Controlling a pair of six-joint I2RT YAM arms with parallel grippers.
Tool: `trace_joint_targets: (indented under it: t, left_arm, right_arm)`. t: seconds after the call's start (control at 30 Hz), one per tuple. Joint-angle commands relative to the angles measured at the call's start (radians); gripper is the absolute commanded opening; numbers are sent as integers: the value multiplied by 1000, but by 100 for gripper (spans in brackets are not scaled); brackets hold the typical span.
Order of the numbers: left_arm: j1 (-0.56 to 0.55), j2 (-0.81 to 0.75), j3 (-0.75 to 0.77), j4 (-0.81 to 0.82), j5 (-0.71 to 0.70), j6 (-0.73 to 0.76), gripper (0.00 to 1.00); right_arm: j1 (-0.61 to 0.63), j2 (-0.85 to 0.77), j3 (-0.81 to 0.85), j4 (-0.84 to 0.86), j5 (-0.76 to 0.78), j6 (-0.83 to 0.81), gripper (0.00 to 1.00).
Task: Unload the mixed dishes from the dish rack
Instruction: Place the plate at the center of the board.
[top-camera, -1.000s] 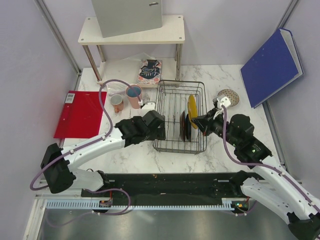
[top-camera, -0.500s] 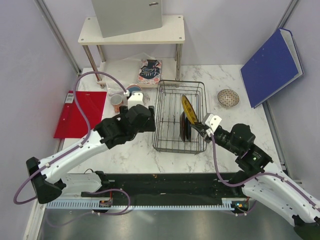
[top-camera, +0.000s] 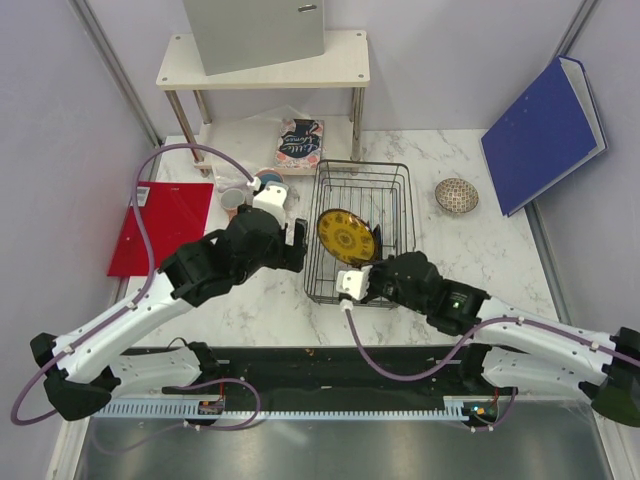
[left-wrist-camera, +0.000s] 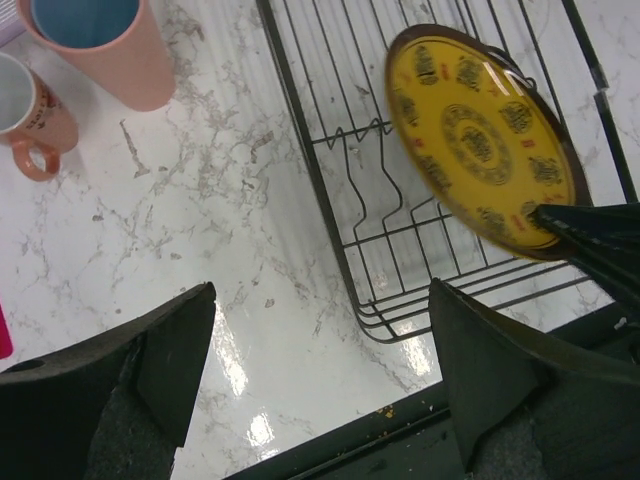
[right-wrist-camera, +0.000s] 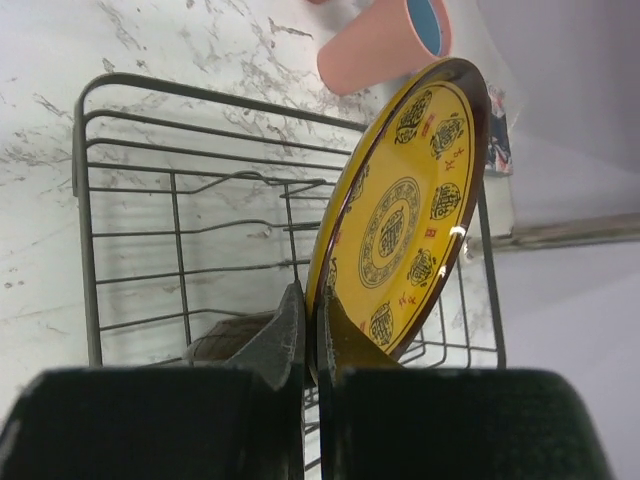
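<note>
My right gripper (top-camera: 358, 272) (right-wrist-camera: 312, 300) is shut on the lower rim of the black-yellow plate (top-camera: 346, 236) (right-wrist-camera: 400, 220) (left-wrist-camera: 480, 140). It holds the plate tilted above the dish rack (top-camera: 395, 215) (right-wrist-camera: 82, 200) (left-wrist-camera: 305, 150). A brownish dish (right-wrist-camera: 225, 338) lies low in the rack behind my finger. My left gripper (top-camera: 296, 240) (left-wrist-camera: 320, 300) hangs open over the marble just left of the rack, holding nothing. On the table to the rack's left stand the tall pink cup (top-camera: 268, 182) (left-wrist-camera: 110, 55) and the small pink mug (top-camera: 232, 200) (left-wrist-camera: 30, 115). The speckled bowl (top-camera: 456, 195) sits to the rack's right.
A red folder (top-camera: 160, 225) lies at the left. A blue binder (top-camera: 545, 135) leans at the back right. The white two-tier shelf (top-camera: 265, 65) carries a grey box (top-camera: 255, 30), and a patterned book (top-camera: 300, 140) lies under it.
My right gripper has tipped the yellow plate out of its slot and swung left along the rack's near side, turning the plate's face upward. The left arm drew back slightly, still open.
</note>
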Motion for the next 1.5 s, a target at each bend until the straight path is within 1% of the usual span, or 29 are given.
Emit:
trace_joint_targets:
  t: [0.0, 0.07, 0.23, 0.43, 0.63, 0.77, 0.8, 0.87, 0.9, 1.0, 1.13, 1.2, 1.23, 1.27, 1.3, 1.37, 1.4, 1.47]
  left_arm:
    - [3, -28, 51, 35, 127, 134, 93]
    - [3, -35, 57, 20, 145, 150, 93]
    - [3, -51, 51, -22, 98, 160, 94]
    - [3, -44, 42, -49, 93, 171, 94]
    - [2, -38, -9, -65, 125, 158, 88]
    - [3, -41, -39, -66, 146, 144, 80]
    - [3, -41, -46, -65, 151, 141, 75]
    - [3, -38, -58, -65, 159, 132, 71]
    - [3, -39, -61, -63, 168, 129, 66]
    - [5, -39, -72, -62, 182, 120, 62]
    - [19, -61, -93, -45, 214, 111, 61]
    - [35, -76, -104, -22, 258, 111, 60]
    - [66, -84, -116, -11, 280, 111, 59]
    - [84, -99, -124, -4, 335, 112, 57]
    - [104, -107, -128, 15, 367, 114, 51]
    - [167, -122, -147, 29, 445, 112, 45]
    - [184, -127, -153, 36, 479, 111, 43]
    - [212, -134, -170, 55, 527, 106, 43]
  right_arm:
    - [98, 89, 77, 63, 104, -157, 0]
    - [155, 117, 75, 66, 141, -191, 0]
    - [276, 126, 52, 67, 205, -266, 0]
    - [381, 127, 48, 75, 286, -312, 0]
    - [474, 118, 32, 75, 378, -354, 0]
    - [502, 108, 22, 75, 412, -378, 0]
    - [507, 104, 22, 75, 417, -383, 0]
    - [517, 100, 22, 75, 432, -390, 0]
    - [517, 98, 22, 73, 435, -398, 0]
    - [521, 89, 19, 75, 445, -404, 0]
    - [531, 66, 8, 103, 458, -403, 0]
    - [534, 58, 5, 103, 463, -400, 0]
    - [539, 49, 0, 103, 466, -398, 0]
    - [540, 45, -1, 103, 469, -395, 0]
    - [542, 42, -3, 103, 471, -392, 0]
    - [548, 31, -7, 103, 477, -387, 0]
    - [550, 29, -9, 103, 480, -384, 0]
    - [551, 26, -14, 103, 481, -381, 0]
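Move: The left hand, open and empty, has the yellow plate's middle about 11 cm to its right, 3 cm ahead and some 6 cm lower; the upright dark plates in the rack are about 15 cm right, 2 cm back and 14 cm below. The tall pink cup stands around 8 cm left and 13 cm ahead, also 14 cm down. The right hand already pinches the yellow plate, its middle about 5 cm ahead, 5 cm left and level. Back by about 9 cm and some 5 cm to the left, the right hand swings the yellow plate towards the left gripper, tilting its fingers up and turning counter-clockwise (some 30 degrees in all) while keeping its pinch. The left hand eases back 3 cm, then sinks onto the plate's left rim, turning slightly clockwise; its wide-open fingers close about halfway around the rim, one finger over the yellow face. ##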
